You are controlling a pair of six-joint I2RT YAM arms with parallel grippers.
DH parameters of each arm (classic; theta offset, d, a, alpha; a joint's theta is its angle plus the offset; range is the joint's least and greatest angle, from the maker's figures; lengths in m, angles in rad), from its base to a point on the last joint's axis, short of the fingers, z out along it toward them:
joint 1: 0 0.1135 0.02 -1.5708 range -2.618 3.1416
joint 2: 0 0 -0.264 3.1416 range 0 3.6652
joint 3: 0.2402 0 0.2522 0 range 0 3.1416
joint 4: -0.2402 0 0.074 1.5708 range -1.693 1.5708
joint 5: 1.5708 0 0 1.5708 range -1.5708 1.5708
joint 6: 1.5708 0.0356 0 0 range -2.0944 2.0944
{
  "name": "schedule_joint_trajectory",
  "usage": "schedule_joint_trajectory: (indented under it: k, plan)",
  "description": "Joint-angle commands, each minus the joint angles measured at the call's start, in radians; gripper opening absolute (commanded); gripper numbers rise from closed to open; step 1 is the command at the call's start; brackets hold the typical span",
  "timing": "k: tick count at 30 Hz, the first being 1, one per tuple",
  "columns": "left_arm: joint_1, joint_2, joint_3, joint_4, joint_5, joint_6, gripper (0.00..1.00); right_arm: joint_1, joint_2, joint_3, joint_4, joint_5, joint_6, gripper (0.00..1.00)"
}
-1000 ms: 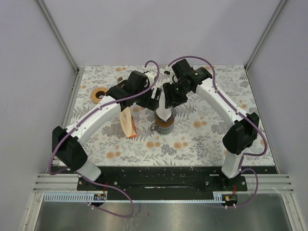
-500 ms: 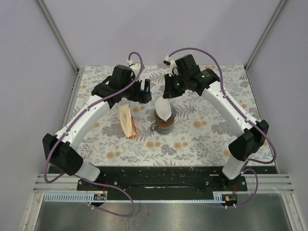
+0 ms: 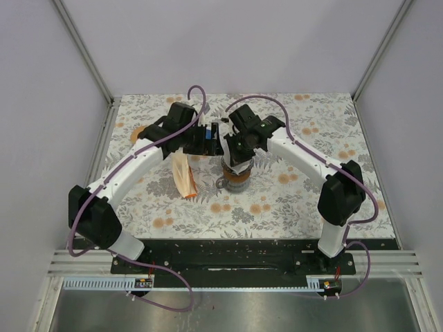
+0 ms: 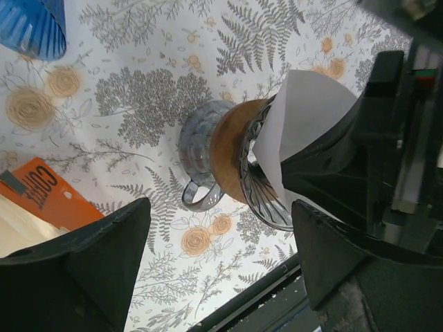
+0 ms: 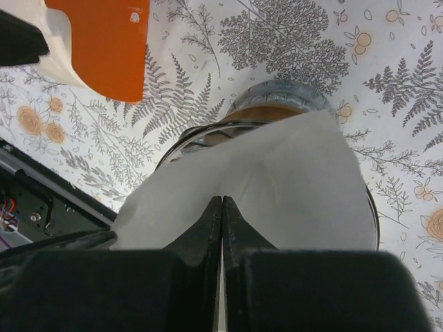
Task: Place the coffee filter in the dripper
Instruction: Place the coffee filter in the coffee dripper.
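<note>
The white paper coffee filter [image 5: 297, 180] stands as an open cone in the glass dripper [image 4: 228, 155], which has a brown collar and sits at mid-table [image 3: 235, 181]. My right gripper [image 5: 221, 200] is shut, fingertips pressed together with nothing between them, pointing down into the filter [image 3: 240, 166] from above. My left gripper [image 4: 218, 228] is open, just left of the dripper and higher than it, holding nothing. In the top view the left gripper [image 3: 208, 138] and right gripper [image 3: 235, 149] almost meet over the dripper.
An orange and cream filter pack [image 3: 183, 174] lies left of the dripper, under the left arm. A brown ring [image 3: 143, 135] lies at the far left. A blue ribbed object [image 4: 31, 28] shows in the left wrist view. The black table edge [image 4: 277, 290] is near.
My right gripper has gone from part open to shut and dropped from behind the dripper down into the filter. The left arm swung out, then back toward the dripper, staying open.
</note>
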Motion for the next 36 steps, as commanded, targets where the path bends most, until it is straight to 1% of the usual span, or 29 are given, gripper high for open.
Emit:
schedule_joint_trajectory:
  k: [1,6,12,19,27,29,32,34,35,36]
  plan:
    - [-0.001,0.015,-0.029,0.070,0.060,-0.056,0.86,0.022,0.010,-0.007,0.061,0.074,0.024,0.00]
    - [-0.001,0.043,-0.038,0.073,0.076,-0.070,0.84,0.049,0.062,0.006,0.050,0.133,0.022,0.00]
    - [-0.001,0.058,-0.049,0.088,0.074,-0.073,0.79,0.051,0.081,-0.025,0.068,0.130,0.011,0.00]
    - [-0.001,0.081,-0.076,0.103,0.082,-0.081,0.63,0.049,0.079,-0.034,0.091,0.105,0.002,0.00]
    - [-0.002,0.080,-0.089,0.117,0.069,-0.076,0.38,0.051,0.052,-0.014,0.105,0.064,-0.019,0.00]
    - [-0.002,0.074,-0.093,0.117,0.069,-0.075,0.34,0.051,0.043,0.001,0.107,0.062,-0.025,0.00]
    - [-0.008,0.058,-0.095,0.119,0.063,-0.072,0.32,0.051,0.032,0.024,0.105,0.059,-0.036,0.00]
    - [-0.013,0.049,-0.093,0.120,0.056,-0.070,0.26,0.049,0.027,0.036,0.105,0.061,-0.047,0.00]
    - [-0.016,0.048,-0.095,0.120,0.051,-0.067,0.26,0.049,0.023,0.042,0.104,0.061,-0.053,0.00]
    - [-0.016,0.043,-0.095,0.120,0.048,-0.068,0.24,0.049,0.018,0.049,0.102,0.061,-0.056,0.02]
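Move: The coffee dripper, filter half in its mouth, stands right under the right fingertips, its middle about 5 cm below them. From the left hand it lies some 8 cm right, 1 cm forward and 10 cm down. The glass carafe is directly beneath, about 16 cm below the left hand. From that hand the filter box lies about 9 cm left and 3 cm ahead, the blue cup some 17 cm ahead and 1 cm left, both near 18 cm down. The right hand's shut fingertips, already against the coffee filter, push it about 4 cm down into the dripper, then stay inside, easing slightly left and up. Meanwhile the left hand sinks some 5 cm to the dripper's left rim, drifting slightly right and tipping a little further down. Its wide-open fingers close to about a quarter, straddling the rim and filter edge. ##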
